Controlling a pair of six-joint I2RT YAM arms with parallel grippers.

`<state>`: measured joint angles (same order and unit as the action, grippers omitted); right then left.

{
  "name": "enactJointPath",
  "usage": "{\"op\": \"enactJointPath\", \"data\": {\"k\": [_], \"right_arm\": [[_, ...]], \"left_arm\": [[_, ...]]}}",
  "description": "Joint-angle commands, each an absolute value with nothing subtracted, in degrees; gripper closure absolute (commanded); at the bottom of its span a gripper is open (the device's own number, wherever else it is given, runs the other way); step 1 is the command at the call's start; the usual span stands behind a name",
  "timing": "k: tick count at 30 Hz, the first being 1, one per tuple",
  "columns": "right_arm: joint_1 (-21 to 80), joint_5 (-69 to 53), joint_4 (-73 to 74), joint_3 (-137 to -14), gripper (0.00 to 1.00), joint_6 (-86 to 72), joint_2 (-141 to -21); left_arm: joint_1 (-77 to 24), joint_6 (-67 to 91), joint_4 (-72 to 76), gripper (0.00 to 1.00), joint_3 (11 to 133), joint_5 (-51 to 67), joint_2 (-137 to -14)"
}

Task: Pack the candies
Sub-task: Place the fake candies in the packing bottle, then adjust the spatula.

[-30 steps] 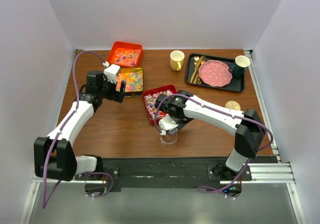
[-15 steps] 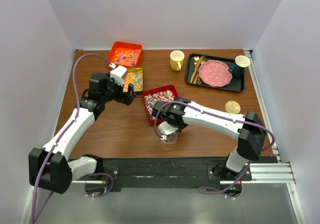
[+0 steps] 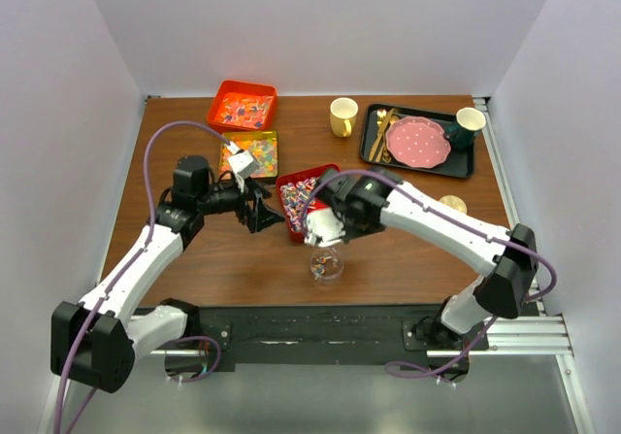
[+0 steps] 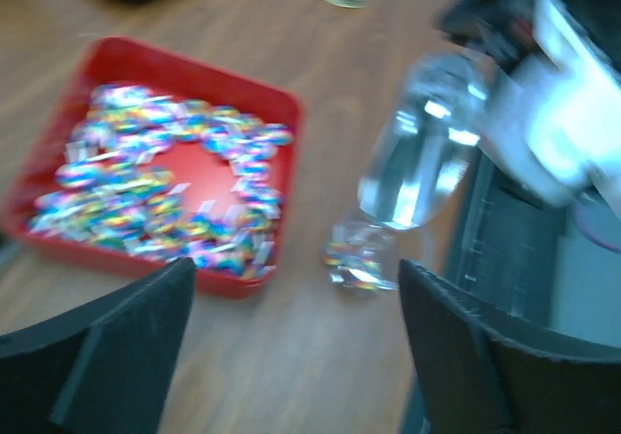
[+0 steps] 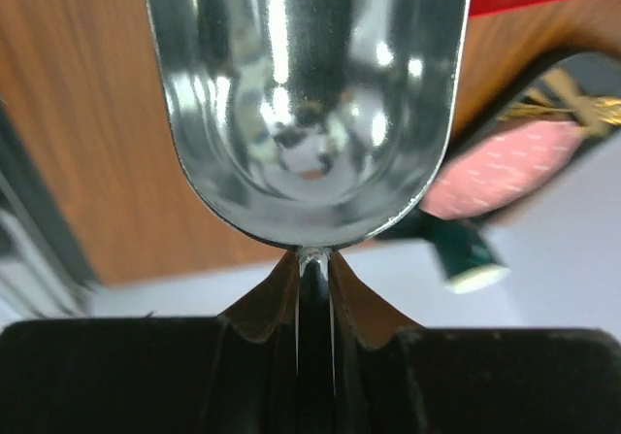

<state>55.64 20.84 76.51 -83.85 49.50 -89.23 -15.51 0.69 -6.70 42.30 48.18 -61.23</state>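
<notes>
Wrapped white-pink-purple candies (image 3: 294, 196) fill a red tray (image 3: 312, 176) at mid table; the left wrist view shows these candies (image 4: 146, 186) in the tray (image 4: 257, 99). Glossy gummies lie in a yellow tray (image 3: 257, 152), and orange-red candies in an orange tray (image 3: 243, 106). A small clear cup (image 3: 327, 265) near the front edge holds a few wrapped candies (image 4: 357, 257). My right gripper (image 3: 325, 226) is shut on the handle of an empty metal scoop (image 5: 310, 94), which hangs over the cup. Just left of the red tray, my left gripper (image 3: 262, 211) stands open with nothing in it.
A black tray (image 3: 464, 167) at the back right carries a pink dotted plate (image 3: 419, 141), gold cutlery (image 3: 380, 129) and a dark green cup (image 3: 468, 121). A yellow mug (image 3: 343, 116) stands beside it. A round gold lid (image 3: 451, 204) lies near the right edge.
My left arm has swung from the yellow tray toward the red tray and the cup. My right gripper has lifted the scoop a little, still over the cup.
</notes>
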Motion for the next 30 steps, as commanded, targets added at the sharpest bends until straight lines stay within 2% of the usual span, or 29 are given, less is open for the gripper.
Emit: {"op": "enactJointPath", "data": {"k": [1, 3, 8, 13, 17, 26, 30], "right_arm": [[50.01, 7.73, 75.59, -86.92, 1.00, 40.78, -85.17], [49.66, 6.69, 73.32, -87.63, 1.00, 41.39, -84.38], [49.40, 5.28, 66.10, -82.44, 1.00, 42.36, -81.47], [49.57, 5.00, 62.76, -81.83, 1.00, 42.45, -80.60], [49.57, 6.50, 59.69, -81.91, 1.00, 44.47, -81.12], [50.80, 7.47, 57.31, -82.27, 1.00, 48.16, -82.53], [51.94, 7.73, 55.99, -82.44, 1.00, 47.47, -83.58]], "left_arm": [[-15.21, 2.90, -4.13, 0.16, 43.06, 67.55, -64.67], [-14.77, 7.80, -0.81, 0.21, 42.28, 70.74, -65.65], [-14.50, 22.38, 16.05, 0.24, 36.66, 75.41, -66.88], [-13.97, 30.74, 24.41, 0.34, 36.04, 79.35, -71.96], [-13.89, 42.09, 38.19, 0.36, 34.54, 77.97, -75.23], [-13.27, 45.87, 40.24, 0.36, 35.60, 74.09, -78.31], [-12.66, 49.04, 43.15, 0.41, 34.98, 72.95, -79.63]]}}
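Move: Ahead of the left hand's open fingers, the metal scoop's bowl is about 13 cm to the right, 5 cm back and some 3 cm lower, still in the right hand's grip. From the right hand, the left fingers are about 20 cm left and 2 cm forward. The glass jar with candies lies 7 cm left, 9 cm back and 13 cm below the right hand; the red candy box is 12 cm left, 5 cm forward and about as low. Swinging up and away from over the jar, the right hand keeps its grip on the scoop and carries it about 5 cm left, plus a little forward and up, rolling some 25 degrees so its left side rises. The left hand draws back 5 cm and right 3 cm, then eases 2 cm forward again, tipping down, rolling its left side down and turning clockwise while its fingers partly close, ending close to the scoop's lip. ##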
